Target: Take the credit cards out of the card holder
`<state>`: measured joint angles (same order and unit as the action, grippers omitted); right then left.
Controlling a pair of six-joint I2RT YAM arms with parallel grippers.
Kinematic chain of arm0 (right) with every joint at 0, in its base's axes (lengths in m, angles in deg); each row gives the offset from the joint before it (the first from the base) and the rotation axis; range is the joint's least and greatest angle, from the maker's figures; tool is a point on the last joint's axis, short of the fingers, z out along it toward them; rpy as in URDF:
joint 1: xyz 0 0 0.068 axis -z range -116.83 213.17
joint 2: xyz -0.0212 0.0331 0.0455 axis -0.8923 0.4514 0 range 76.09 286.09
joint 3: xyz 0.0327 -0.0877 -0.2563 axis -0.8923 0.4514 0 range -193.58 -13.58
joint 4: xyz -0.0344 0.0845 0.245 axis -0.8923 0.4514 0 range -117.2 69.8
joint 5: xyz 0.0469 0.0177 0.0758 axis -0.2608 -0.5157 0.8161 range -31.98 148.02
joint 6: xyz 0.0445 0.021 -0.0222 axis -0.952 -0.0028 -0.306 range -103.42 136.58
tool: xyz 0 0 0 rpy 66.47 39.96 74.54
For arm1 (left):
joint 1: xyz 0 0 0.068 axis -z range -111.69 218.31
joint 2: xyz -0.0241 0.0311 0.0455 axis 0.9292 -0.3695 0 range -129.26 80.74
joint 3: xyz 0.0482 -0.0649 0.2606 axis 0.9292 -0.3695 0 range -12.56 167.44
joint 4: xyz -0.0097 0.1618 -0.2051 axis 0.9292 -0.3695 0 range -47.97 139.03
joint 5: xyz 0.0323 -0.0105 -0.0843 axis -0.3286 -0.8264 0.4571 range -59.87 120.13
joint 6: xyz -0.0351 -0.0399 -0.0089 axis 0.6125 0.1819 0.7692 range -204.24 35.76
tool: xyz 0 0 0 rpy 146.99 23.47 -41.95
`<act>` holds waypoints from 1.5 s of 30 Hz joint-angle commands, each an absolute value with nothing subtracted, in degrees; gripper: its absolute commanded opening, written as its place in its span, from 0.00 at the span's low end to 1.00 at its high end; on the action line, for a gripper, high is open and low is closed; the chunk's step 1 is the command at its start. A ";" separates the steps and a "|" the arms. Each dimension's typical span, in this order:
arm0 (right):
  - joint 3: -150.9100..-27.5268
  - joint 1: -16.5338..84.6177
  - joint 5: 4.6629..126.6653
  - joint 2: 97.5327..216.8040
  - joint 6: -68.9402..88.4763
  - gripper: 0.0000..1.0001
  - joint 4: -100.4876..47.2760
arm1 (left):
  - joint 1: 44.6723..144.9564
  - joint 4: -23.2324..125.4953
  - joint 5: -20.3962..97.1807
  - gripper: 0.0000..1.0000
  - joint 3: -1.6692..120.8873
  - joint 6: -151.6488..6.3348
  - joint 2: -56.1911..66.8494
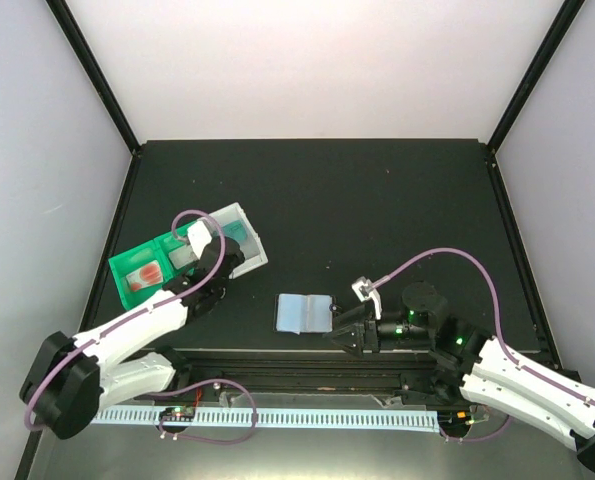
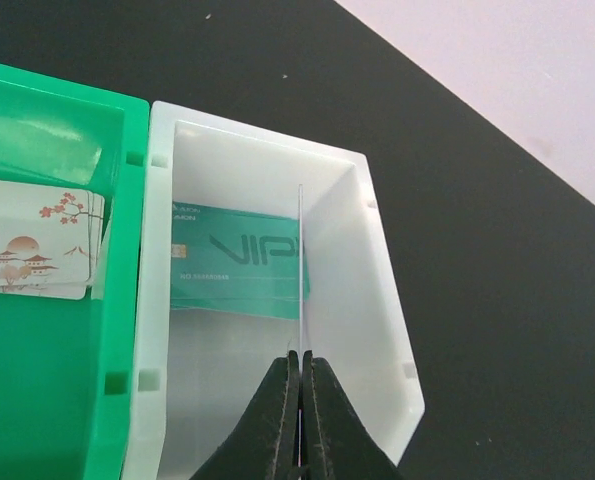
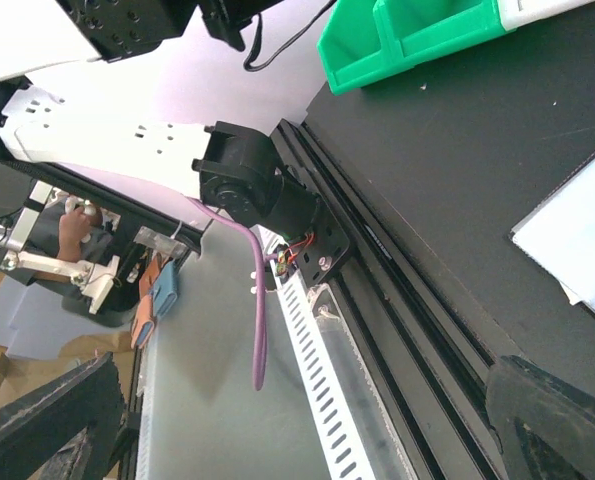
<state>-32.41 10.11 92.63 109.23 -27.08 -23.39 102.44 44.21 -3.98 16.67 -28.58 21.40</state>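
My left gripper (image 2: 301, 358) is shut on a thin card (image 2: 302, 260) seen edge-on, held upright over the white bin (image 2: 382, 300). A teal credit card (image 2: 239, 262) lies flat in that bin. A whitish card with reddish print (image 2: 35, 250) rests in the green tray (image 2: 47, 400). The pale-blue card holder (image 1: 305, 312) lies open and flat on the black table, its corner showing in the right wrist view (image 3: 577, 250). My right gripper (image 1: 339, 338) is open just right of the holder, nothing between its fingers (image 3: 47, 420).
The green tray (image 1: 137, 275) and white bin (image 1: 245, 240) sit side by side at the left of the table. A black rail (image 1: 307, 365) and a white slotted strip (image 1: 277, 417) run along the near edge. A purple cable (image 3: 260, 310) hangs by the left arm's base.
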 commanded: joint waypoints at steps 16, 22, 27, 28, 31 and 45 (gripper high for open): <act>-35.57 9.91 93.50 109.72 -24.85 1.00 -20.60 | 99.58 48.07 -9.38 0.02 27.03 -27.01 3.28; -36.39 9.91 92.47 111.19 -24.05 1.00 -19.76 | 99.14 48.52 -10.02 0.02 27.73 -27.65 1.13; -36.52 9.84 92.57 112.28 -23.69 1.00 -19.77 | 98.94 49.41 -10.58 0.02 28.37 -29.96 -0.76; -36.52 9.93 92.71 112.37 -23.77 1.00 -19.77 | 98.81 49.50 -10.89 0.01 28.38 -30.00 -1.20; -36.20 9.86 92.77 112.21 -23.90 1.00 -19.85 | 98.50 49.79 -11.02 0.02 28.70 -30.01 -2.73; -33.60 9.87 91.92 111.39 -26.26 1.00 -22.61 | 98.34 45.07 -14.96 0.02 32.43 -28.95 -8.34</act>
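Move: The left hand, holding a card, is heading for the stack of green VIP cards in the white box, about 7 cm ahead, 2 cm to its right and some 10 cm below. The cherry-print cards in the green tray lie roughly 8 cm to this hand's left and 3 cm ahead; the open card holder is about 19 cm right and 11 cm back. From the right hand the VIP cards are some 25 cm ahead and 24 cm left. Still pinching the card, which shows edge-on between its shut fingers, the left hand carries it forward about 6.5 cm and down some 5 cm, towards the VIP cards in the white box. Forward travel leads, then most of the sinking follows; the wrist meanwhile rolls its left side up about 10 degrees, dips a little and turns slightly counter-clockwise. ##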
